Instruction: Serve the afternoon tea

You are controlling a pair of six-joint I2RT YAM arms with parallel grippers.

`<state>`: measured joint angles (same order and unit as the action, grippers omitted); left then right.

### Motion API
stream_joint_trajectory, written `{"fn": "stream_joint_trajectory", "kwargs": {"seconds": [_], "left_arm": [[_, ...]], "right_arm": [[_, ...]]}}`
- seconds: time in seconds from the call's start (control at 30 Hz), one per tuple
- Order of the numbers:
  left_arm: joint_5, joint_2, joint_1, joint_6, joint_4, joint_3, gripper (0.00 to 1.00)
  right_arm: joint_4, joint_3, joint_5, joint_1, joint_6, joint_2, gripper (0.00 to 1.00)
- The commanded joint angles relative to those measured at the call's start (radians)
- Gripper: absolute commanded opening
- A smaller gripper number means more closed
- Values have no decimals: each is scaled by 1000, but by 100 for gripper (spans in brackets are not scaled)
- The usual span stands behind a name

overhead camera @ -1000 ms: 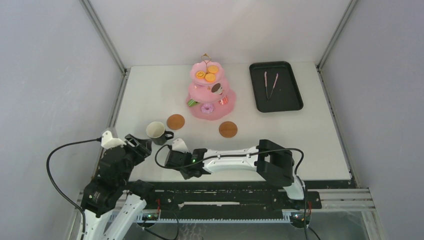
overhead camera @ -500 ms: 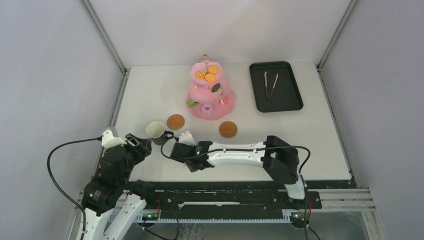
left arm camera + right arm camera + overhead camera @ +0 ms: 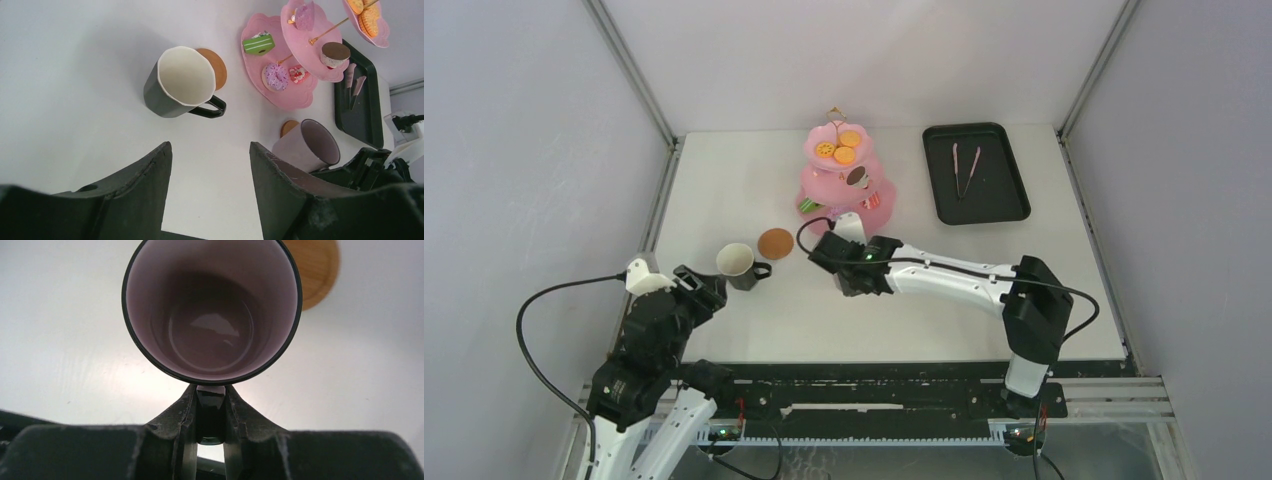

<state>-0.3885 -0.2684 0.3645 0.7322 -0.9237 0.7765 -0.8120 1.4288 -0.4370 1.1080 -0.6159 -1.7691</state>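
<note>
The pink three-tier cake stand point(image 3: 844, 185) with small toy pastries stands at the table's back middle. A dark mug point(image 3: 737, 262) with a cream inside sits upright beside a round brown coaster point(image 3: 775, 243), not on it. My right gripper point(image 3: 211, 392) is shut on the handle of a second, pale lilac mug point(image 3: 212, 310), held upright next to the other coaster point(image 3: 315, 275); the arm hides that coaster from above. My left gripper point(image 3: 210, 150) is open and empty, near the front left of the table, short of the dark mug point(image 3: 180, 82).
A black rectangular tray point(image 3: 976, 172) holding thin tongs point(image 3: 964, 168) lies at the back right. The right arm stretches across the middle of the table. Grey walls close in the left, back and right sides.
My right arm has carried the lilac mug from the table's front edge away from me and rightward, to just in front of the cake stand. The left arm has stayed still.
</note>
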Motion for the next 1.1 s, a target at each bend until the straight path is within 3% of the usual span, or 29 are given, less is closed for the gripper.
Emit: {"fn": "stream_joint_trajectory", "kwargs": {"seconds": [0.0,0.33,1.07], "left_arm": [[-5,5,2,-22,43,30,63],[-6,-13,3,-40,42,39,64],[-23,-82,3,-98,38,66,63]], "right_arm": [[36,-17,-74,-40,-5,86,0],[135,-110,-127,-118,15,133,0],[311,-172,-95,-254,92,108,0]]}}
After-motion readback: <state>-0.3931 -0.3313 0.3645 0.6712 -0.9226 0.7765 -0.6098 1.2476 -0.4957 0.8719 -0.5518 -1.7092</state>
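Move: The right hand grips the pinkish mug by its handle, about 11 cm above the table. The empty right-hand coaster lies some 14 cm ahead of this hand and 5 cm to its right. The cake stand is about 28 cm ahead and 3 cm left, the other coaster 18 cm ahead and 19 cm left. From the left hand, the right-hand coaster is roughly 19 cm ahead, 31 cm right and 23 cm below. Diagonally forward and to the right, the right hand carries the pinkish mug towards the empty right-hand coaster, about 7 cm each way, going more sideways at first and then mostly forward. It sinks a little and turns some 10 degrees clockwise, the fingers keeping their pinch on the handle. ##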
